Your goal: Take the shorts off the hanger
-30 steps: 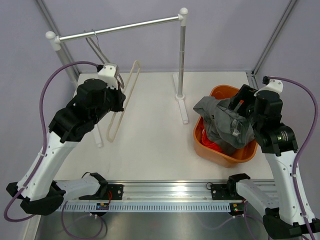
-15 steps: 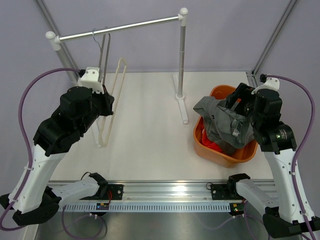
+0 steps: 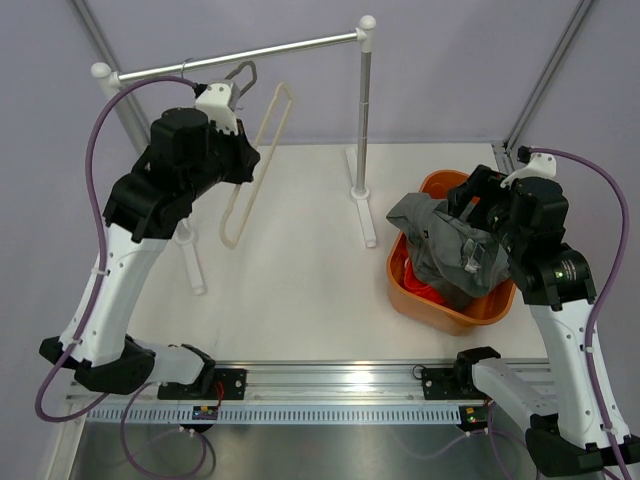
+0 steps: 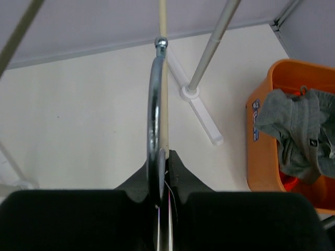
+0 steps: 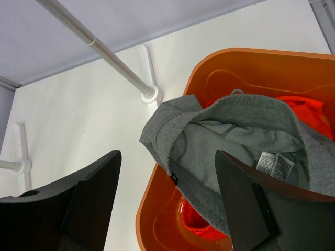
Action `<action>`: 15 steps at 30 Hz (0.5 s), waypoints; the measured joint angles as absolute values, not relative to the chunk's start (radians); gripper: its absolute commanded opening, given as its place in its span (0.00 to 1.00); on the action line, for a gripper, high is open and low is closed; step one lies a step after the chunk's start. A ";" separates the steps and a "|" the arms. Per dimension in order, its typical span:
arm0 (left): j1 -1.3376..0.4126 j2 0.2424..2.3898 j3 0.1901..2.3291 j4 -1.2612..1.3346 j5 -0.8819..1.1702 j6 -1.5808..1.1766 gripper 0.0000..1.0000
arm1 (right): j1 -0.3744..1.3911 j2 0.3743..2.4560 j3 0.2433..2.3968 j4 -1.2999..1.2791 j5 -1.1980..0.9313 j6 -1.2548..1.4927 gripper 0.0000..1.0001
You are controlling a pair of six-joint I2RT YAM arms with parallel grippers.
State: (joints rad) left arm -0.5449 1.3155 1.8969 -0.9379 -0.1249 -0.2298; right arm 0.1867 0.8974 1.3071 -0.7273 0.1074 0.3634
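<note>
The grey shorts point(image 3: 445, 243) lie heaped in an orange basin point(image 3: 437, 313) at the right, draped over its rim, with the orange-red shorts point(image 3: 425, 286) underneath. In the right wrist view the grey shorts point(image 5: 235, 138) cover the orange-red shorts point(image 5: 200, 224). My right gripper point(image 3: 470, 200) point(image 5: 166, 157) hovers open just above them, holding nothing. My left gripper point(image 3: 240, 97) point(image 4: 163, 159) is shut on the bare cream hanger point(image 3: 258, 165) at its metal hook point(image 4: 154, 104), held up close under the rail point(image 3: 290, 45).
The clothes rack has an upright post point(image 3: 362, 115) with a white foot point(image 3: 366, 215) on the table between the arms. Its other post stands at the far left behind my left arm. The basin's wall point(image 4: 261, 157) shows at the right of the left wrist view.
My left arm has lifted the hanger a little higher near the rail and swung it rightwards. The right gripper has stayed over the basin, still open.
</note>
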 measured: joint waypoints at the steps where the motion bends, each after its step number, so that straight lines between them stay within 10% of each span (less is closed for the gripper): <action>1: -0.502 1.342 1.919 -0.926 -0.077 -0.229 0.00 | 0.187 0.897 1.309 -0.727 0.097 0.363 0.80; 15: -0.302 1.558 2.147 -0.815 0.262 -0.192 0.00 | 0.187 0.897 1.316 -0.717 -0.005 0.362 0.79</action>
State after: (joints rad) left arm -0.3019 1.5578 2.1471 -0.8150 0.2619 -0.1917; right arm 0.1867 0.8970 1.3159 -0.7170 -0.0048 0.3622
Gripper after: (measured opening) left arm 0.089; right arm 0.795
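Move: My left hand grips a bare hanger by its hook. The open stretch of rail for it lies about 13 cm ahead and 7 cm above, neither left nor right. The hanger already hung there is some 7 cm to the left, 11 cm ahead, about level with this hand; the top of the rail's right post stands 20 cm to the right, 18 cm ahead. From my right hand, that stretch is about 40 cm left, 17 cm ahead and 14 cm up. With the fingers still shut on the hook, I carry the hanger towards the rail with my left hand, about 8 cm forward, nearly level at first, then climbing to end some 4 cm higher. The wrist turns slightly clockwise and tips the fingers up as the hook nears the rail. My open right hand drifts about 2 cm left above the orange basket, touching nothing. ##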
